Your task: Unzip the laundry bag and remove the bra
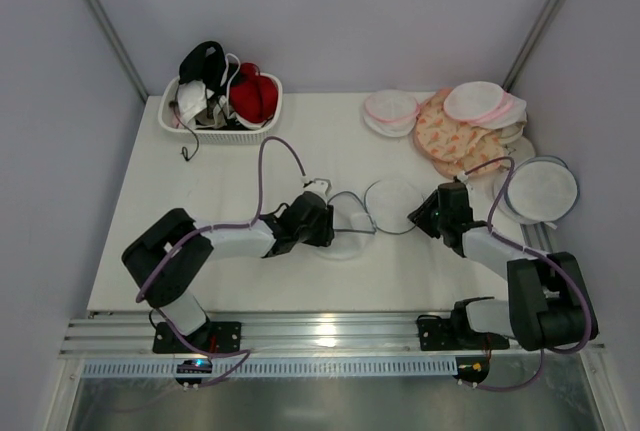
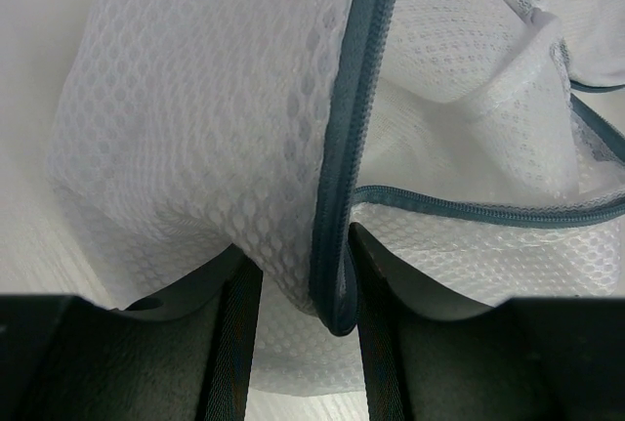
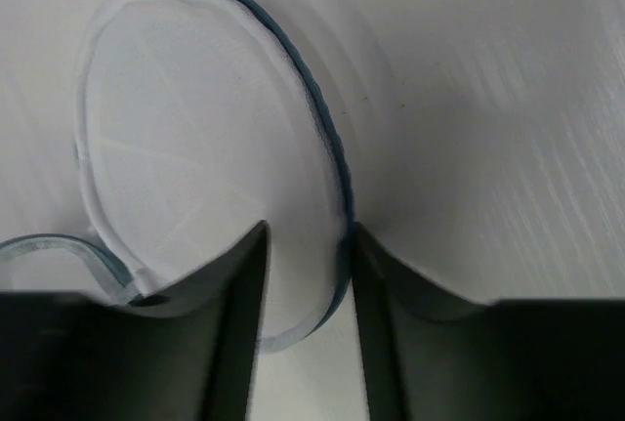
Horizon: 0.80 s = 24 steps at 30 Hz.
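Note:
The laundry bag [image 1: 392,197] lies unzipped mid-table, one half a flat white mesh round and the other a collapsed fold [image 1: 350,215] by my left gripper [image 1: 335,227]. In the left wrist view the left gripper [image 2: 306,294] is part open around bunched mesh [image 2: 195,128] and the grey-blue zip rim [image 2: 342,147]. My right gripper [image 1: 418,217] stands at the flat half's right edge. In the right wrist view its jaws [image 3: 308,274] straddle that half's rim [image 3: 322,138]; the rim touches one finger, and a pinch is unclear. The black bra [image 1: 205,59] lies on top in the basket.
A white basket [image 1: 215,135] at the back left also holds a red bra [image 1: 255,97] and a white one [image 1: 190,101]. Pink-rimmed white rounds [image 1: 390,111] and a patterned cloth [image 1: 445,139] sit at the back right. A grey-rimmed white disc [image 1: 543,191] lies at the right edge.

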Tool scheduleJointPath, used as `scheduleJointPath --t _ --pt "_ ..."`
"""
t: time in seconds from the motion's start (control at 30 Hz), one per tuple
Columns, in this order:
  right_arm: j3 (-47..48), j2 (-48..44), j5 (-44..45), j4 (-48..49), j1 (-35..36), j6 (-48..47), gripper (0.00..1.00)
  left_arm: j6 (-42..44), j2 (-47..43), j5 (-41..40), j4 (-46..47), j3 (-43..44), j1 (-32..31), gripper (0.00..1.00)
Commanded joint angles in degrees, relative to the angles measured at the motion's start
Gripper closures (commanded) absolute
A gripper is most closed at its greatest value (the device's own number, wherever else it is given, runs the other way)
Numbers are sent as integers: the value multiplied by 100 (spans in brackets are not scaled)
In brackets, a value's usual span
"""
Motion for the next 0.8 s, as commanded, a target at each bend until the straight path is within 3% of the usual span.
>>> scheduleJointPath --t 0.0,0.07,0.2,0.3,0.37,0.47,0.6,0.67,0.77 --pt "-107 202 -283 593 -23 -12 79 -13 -175 17 -231 -85 -21 58" --pt "-151 19 -265 620 -23 -47 96 -13 -227 35 -257 -76 -21 58" --pt "-239 -754 -99 235 -32 -451 97 5 -298 96 -397 46 -21 59" --pt "-64 -1622 338 -597 -23 -714 96 -30 -464 263 -582 257 -21 57" --pt "216 -1976 578 -1057 -32 -978 96 -83 -640 359 -854 345 -21 50" --pt "761 -2294 947 -1953 -23 -1347 96 -171 -1070 448 -1126 530 -21 32" --pt "1307 -2312 1010 -2745 47 -1787 96 -337 -1816 483 -1382 706 -21 1" --pt "1535 -2338 1079 -2921 170 -2024 96 -417 -2098 448 -1496 741 -21 1" --pt "1800 -2373 1763 -3088 924 -2262 96 -592 -2731 202 -1759 741 -21 0"
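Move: The left hand's part-open fingers are still around the zippered lip of the laundry bag, whose open body centres about 4 cm to their right and 1 cm ahead; the lid lies some 15 cm right and 7 cm ahead. The lid's blue outer rim is already between the right fingertips, with the lid's middle about 5 cm left and 3 cm ahead and the body 16 cm left, 3 cm back. The peach bag lies 21 cm ahead and 11 cm right of the right hand. All lie about at fingertip height. The right hand snaps its half-open fingers shut on the lid's outer rim close to the table, then lifts the rim nearly straight up by about 12 cm, drifting slightly left and keeping the pinch while the wrist tilts some 20 degrees. Meanwhile the left hand edges back a little, opens from part-open to fully wide to free the bag's lip, and rises some 15 cm above the table with barely any sideways travel, its fingers swinging to point more to the right and less steeply down. ##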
